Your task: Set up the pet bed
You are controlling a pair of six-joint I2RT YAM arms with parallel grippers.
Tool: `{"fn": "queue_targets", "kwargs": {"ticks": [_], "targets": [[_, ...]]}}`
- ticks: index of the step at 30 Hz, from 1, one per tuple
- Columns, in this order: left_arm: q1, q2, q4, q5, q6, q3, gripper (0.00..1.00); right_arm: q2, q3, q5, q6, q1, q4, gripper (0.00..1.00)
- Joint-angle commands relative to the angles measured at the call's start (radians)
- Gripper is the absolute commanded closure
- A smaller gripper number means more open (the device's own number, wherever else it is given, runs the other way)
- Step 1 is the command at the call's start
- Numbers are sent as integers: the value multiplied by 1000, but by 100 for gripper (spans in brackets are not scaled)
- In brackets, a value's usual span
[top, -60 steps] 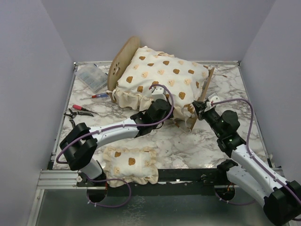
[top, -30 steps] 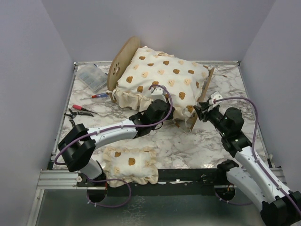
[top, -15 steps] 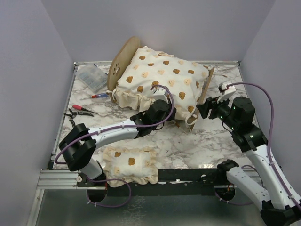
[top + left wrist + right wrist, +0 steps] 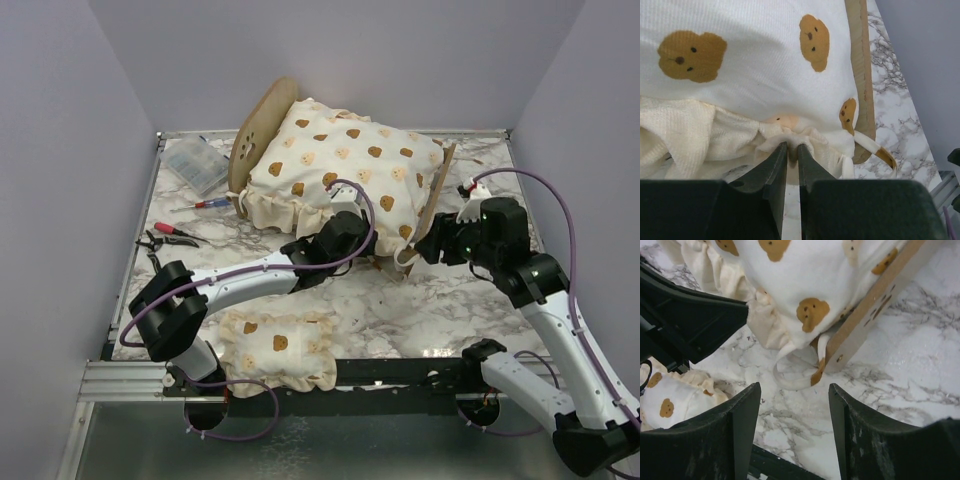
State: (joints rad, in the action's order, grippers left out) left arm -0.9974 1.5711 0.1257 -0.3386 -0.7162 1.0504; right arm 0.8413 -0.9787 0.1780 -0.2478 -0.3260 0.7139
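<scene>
The pet bed, a light plywood frame, stands at the back with its rounded headboard on the left and its low footboard on the right. A big bear-print cushion lies on it and hides the base. My left gripper is shut on the cushion's cream ruffle at the near edge. My right gripper hangs open just off the footboard's near corner, above bare marble and a white strap loop, with nothing between its fingers.
A small bear-print pillow lies by the front edge, between the arm bases. At the back left are a clear plastic box, a red-handled screwdriver and pliers. Grey walls close in three sides.
My right gripper has opened, come off the footboard's near corner and drawn back to the right. The left gripper has kept its pinch on the ruffle and has not moved.
</scene>
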Motion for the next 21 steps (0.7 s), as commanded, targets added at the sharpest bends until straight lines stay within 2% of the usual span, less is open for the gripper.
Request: {"fn": "queue_targets", "kwargs": {"ticks": [1, 3, 6, 11, 15, 16, 19, 21], "targets": [[-10, -4, -14, 4, 22, 30, 83, -21, 26, -47, -149, 4, 106, 41], [-12, -2, -14, 18, 43, 34, 78, -32, 63, -43, -190, 4, 76, 41], [-17, -25, -22, 27, 95, 26, 63, -38, 114, -76, -232, 5, 8, 43], [-20, -116, -38, 42, 185, -34, 48, 43, 138, -150, -294, 4, -81, 43], [-28, -187, -43, 64, 241, -90, 43, 75, 160, -120, -310, 4, -134, 46], [-30, -206, -43, 69, 252, -103, 43, 80, 167, -116, -311, 4, -145, 53], [-37, -237, -43, 92, 272, -135, 42, 104, 149, -126, -302, 4, -151, 83], [-41, -253, -44, 104, 271, -155, 42, 128, 108, -135, -291, 4, -135, 94]]}}
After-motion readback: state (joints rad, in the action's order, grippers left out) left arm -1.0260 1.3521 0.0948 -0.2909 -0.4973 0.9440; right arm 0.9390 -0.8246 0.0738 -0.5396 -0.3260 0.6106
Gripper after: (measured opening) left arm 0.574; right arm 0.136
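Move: The loose white tie with the brown patch hangs some 7 cm below the right hand, about 2 cm ahead and 1 cm to its left. The near end of the bed's wooden side panel stands about 3 cm ahead, 1 cm left and 8 cm down. The cushion's frill is about 13 cm left, 1 cm back and 6 cm down. The left fingers still hold this frill; the tie lies about 9 cm to that hand's right and 1 cm back. Down some 7 cm towards the tie beside the panel goes the right hand, first drawing slightly back, then reaching forward about 3 cm while it tips down and turns clockwise some 15 degrees; its open fingers finally close and pinch the tie. The left fingers open, let go of the frill, and that hand lifts away back, up and to its left. ##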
